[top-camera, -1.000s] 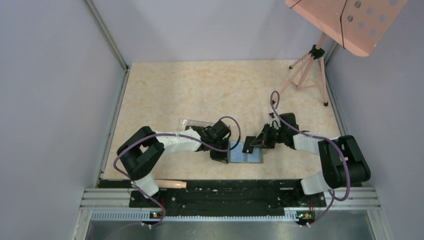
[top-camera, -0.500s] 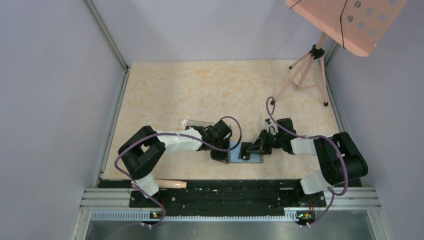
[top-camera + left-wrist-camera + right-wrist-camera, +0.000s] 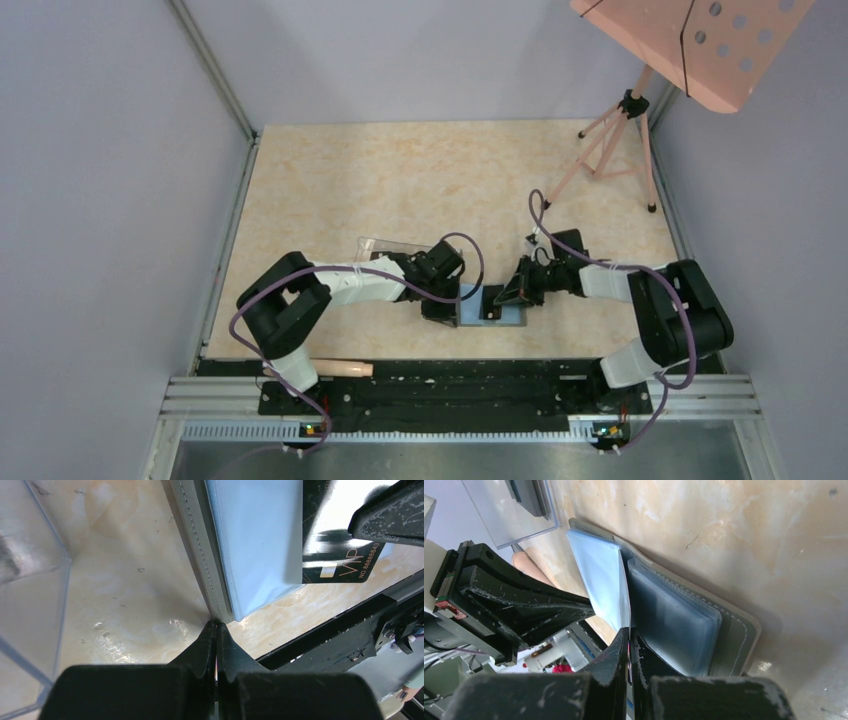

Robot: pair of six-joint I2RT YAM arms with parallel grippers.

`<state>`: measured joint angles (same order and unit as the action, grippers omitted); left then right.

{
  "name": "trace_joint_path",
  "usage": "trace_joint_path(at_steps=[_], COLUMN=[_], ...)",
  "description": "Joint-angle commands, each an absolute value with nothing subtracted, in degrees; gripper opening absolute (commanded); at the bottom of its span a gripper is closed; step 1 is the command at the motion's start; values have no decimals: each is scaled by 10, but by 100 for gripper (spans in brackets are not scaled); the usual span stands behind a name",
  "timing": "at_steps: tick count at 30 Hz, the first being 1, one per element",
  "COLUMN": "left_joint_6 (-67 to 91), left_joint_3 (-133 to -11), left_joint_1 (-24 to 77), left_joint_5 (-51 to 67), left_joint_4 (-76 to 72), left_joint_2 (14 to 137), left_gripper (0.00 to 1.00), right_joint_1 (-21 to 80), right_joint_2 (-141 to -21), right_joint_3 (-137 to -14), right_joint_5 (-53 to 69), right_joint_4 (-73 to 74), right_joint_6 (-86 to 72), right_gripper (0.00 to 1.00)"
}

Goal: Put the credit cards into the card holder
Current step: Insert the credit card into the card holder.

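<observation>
The card holder lies open near the front edge, blue-gray inside up. In the left wrist view its gray stitched edge runs down to my left gripper, which is shut on the near corner. My right gripper is shut on a black credit card over the holder's middle. In the left wrist view the card shows "VIP" print and overlaps a clear sleeve. In the right wrist view my right gripper holds the card edge-on, at the gap between the pale sleeve and the darker sleeves.
A clear plastic box lies just behind the left gripper, with more black cards inside it. A tan wooden stick lies on the front rail. A pink tripod stands at the back right.
My right gripper has moved slightly toward the front with the card, staying over the holder's middle. The left gripper has stayed at the holder's left edge.
</observation>
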<state>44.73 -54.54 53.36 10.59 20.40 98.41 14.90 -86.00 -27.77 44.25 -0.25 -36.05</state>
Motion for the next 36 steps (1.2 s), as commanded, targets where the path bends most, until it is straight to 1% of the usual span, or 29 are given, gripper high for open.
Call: trace_joint_path(at_steps=[1,10,17,21,24,27,31,36], left_joint_6=[431,427,425,425,424,426,426,428], left_joint_3=[-542,-551,-556,-557,-557,-557,-560,-568], left_joint_1=[545,549,552,553,554,554,554,555], left_joint_5=[72,70,68,67,65,60,61,62], left_joint_4=[223,231,236,237,241,246,247,242], left_joint_2=[1018,1023,1028,1029,1029,1029,1030,1029], left_gripper=[0,0,0,0,0,0,0,0], right_joint_1=[155,168,200,204,207,215,227,242], right_joint_2=[-893,-951,-975,-950,-912,-892,-888,-894], right_joint_3=[-311,-324,-349,-372,-396,-422,-438,-446], right_joint_5=[431,474,473,414,362,332,312,282], right_joint_4=[72,61,70,121,173,227,252,269], right_joint_6=[-302,-295,-296,-277,-259,-238,-226,-223], right_gripper=[0,0,0,13,31,45,54,57])
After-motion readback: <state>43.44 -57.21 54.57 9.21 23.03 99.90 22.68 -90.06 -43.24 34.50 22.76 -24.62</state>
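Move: The right hand already pinches the black card by its right edge; the card holder's left pocket is about 6 cm to its left, 2 cm back and 2 cm below. The holder's right pocket is some 3 cm to the hand's right and 2 cm back, and the clear box about 21 cm left and 9 cm ahead. From the left hand, shut at the holder's near left corner, the left pocket is some 4 cm ahead and 5 cm right. The right hand pushes the pinched card some 2 cm left into the left pocket, opens and rises slightly. ##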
